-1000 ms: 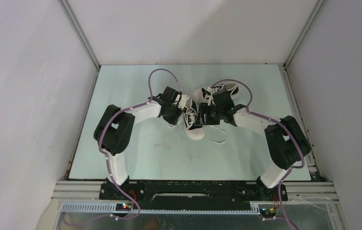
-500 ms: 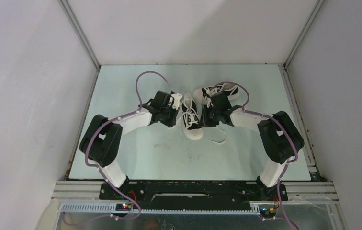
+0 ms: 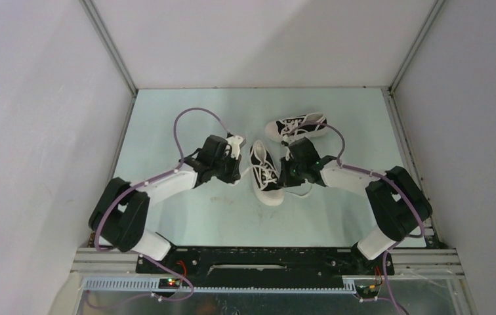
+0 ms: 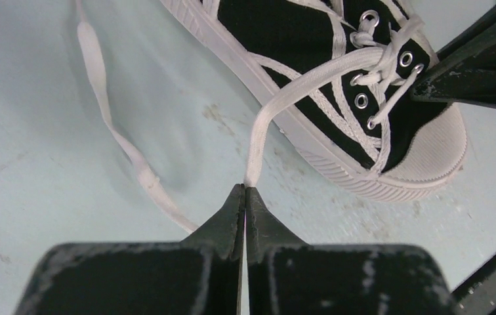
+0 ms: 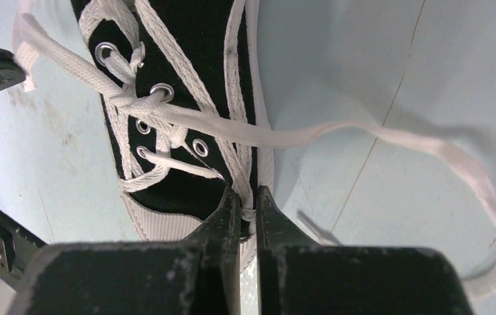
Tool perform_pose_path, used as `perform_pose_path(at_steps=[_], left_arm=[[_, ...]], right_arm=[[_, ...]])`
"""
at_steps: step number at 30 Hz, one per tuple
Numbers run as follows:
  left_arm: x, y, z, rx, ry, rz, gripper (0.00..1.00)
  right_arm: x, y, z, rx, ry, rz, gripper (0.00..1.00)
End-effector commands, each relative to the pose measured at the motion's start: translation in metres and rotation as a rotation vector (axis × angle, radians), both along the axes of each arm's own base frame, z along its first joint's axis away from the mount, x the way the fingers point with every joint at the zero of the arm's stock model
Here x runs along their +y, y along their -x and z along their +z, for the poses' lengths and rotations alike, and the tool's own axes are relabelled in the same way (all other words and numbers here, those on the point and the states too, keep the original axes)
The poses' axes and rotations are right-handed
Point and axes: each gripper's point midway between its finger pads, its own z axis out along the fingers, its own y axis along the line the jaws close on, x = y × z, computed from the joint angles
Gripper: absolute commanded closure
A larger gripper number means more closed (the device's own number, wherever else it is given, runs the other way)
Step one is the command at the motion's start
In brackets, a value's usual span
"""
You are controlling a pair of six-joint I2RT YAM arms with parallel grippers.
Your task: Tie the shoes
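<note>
Two black canvas shoes with white toe caps lie mid-table. The near shoe (image 3: 265, 172) points its toe at the arm bases, and the far shoe (image 3: 296, 126) lies sideways behind it. My left gripper (image 3: 238, 170) sits left of the near shoe. In the left wrist view this left gripper (image 4: 245, 190) is shut on a white lace (image 4: 298, 88) that runs in a slack curve up to the eyelets of the near shoe (image 4: 285, 39). My right gripper (image 5: 246, 197) is shut at that shoe's right side by the toe cap (image 5: 166, 226), pinching a thin white lace strand. A second lace (image 5: 390, 134) trails off to the right.
A loose lace end (image 4: 104, 105) lies on the pale green table (image 3: 186, 210) left of the near shoe. White walls with metal corner rails (image 3: 111, 49) close in three sides. The right arm's finger (image 4: 475, 75) reaches in over the near shoe's toe.
Both grippers have moved toward the arm bases; the left has risen and the right has lowered beside the near shoe. The right gripper has shut. The left arm has drawn its lace upward.
</note>
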Motion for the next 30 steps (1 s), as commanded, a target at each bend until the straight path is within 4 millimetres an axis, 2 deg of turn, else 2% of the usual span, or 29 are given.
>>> perform_pose_path(at_steps=[1,6,8,9,10,11,13,17,21,27,30], left_arm=[[-0.010,0.006,0.023,-0.050,0.113,0.024,1.00],[-0.008,0.016,0.027,-0.060,0.159,0.032,1.00],[-0.008,0.016,0.030,-0.067,0.169,0.041,1.00],[-0.008,0.016,0.031,-0.065,0.176,0.049,1.00],[-0.008,0.016,0.032,-0.068,0.182,0.051,1.00],[-0.009,0.016,0.034,-0.065,0.192,0.058,1.00],[-0.010,0.015,0.037,-0.070,0.208,0.074,1.00],[-0.011,0.019,0.045,-0.086,0.268,0.093,1.00],[-0.012,0.023,0.053,-0.110,0.333,0.114,1.00],[-0.014,0.025,0.061,-0.139,0.416,0.131,1.00],[-0.012,0.025,0.064,-0.154,0.446,0.158,1.00]], right_arm=[[0.006,0.013,0.021,-0.040,-0.046,0.023,1.00],[0.021,0.036,0.030,-0.042,-0.079,0.062,0.98],[0.027,0.040,0.034,-0.050,-0.089,0.072,0.90],[0.029,0.042,0.035,-0.048,-0.094,0.077,0.76],[0.030,0.043,0.036,-0.049,-0.100,0.079,0.69],[0.031,0.044,0.038,-0.050,-0.106,0.085,0.56],[0.032,0.043,0.042,-0.070,-0.111,0.102,0.50],[0.027,0.038,0.057,-0.134,-0.078,0.155,0.48],[0.031,0.030,0.078,-0.195,-0.097,0.232,0.48],[0.060,0.027,0.117,-0.287,-0.224,0.382,0.49],[0.070,0.021,0.126,-0.306,-0.248,0.409,0.51]])
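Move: The right fingers are shut on the right side of the near shoe, towards its toe; the shoe's middle is about 4 cm ahead, 4 cm left and slightly below. The lace end in the left fingers is some 13 cm left of the right hand and 1 cm ahead; the far shoe lies 19 cm ahead, 4 cm right. From the left hand, the near shoe is about 8 cm right, 2 cm ahead and 3 cm lower. Right hand drags the near shoe back about 5 cm, lets go, rises leftward; left, still pinching lace, backs and lifts. ##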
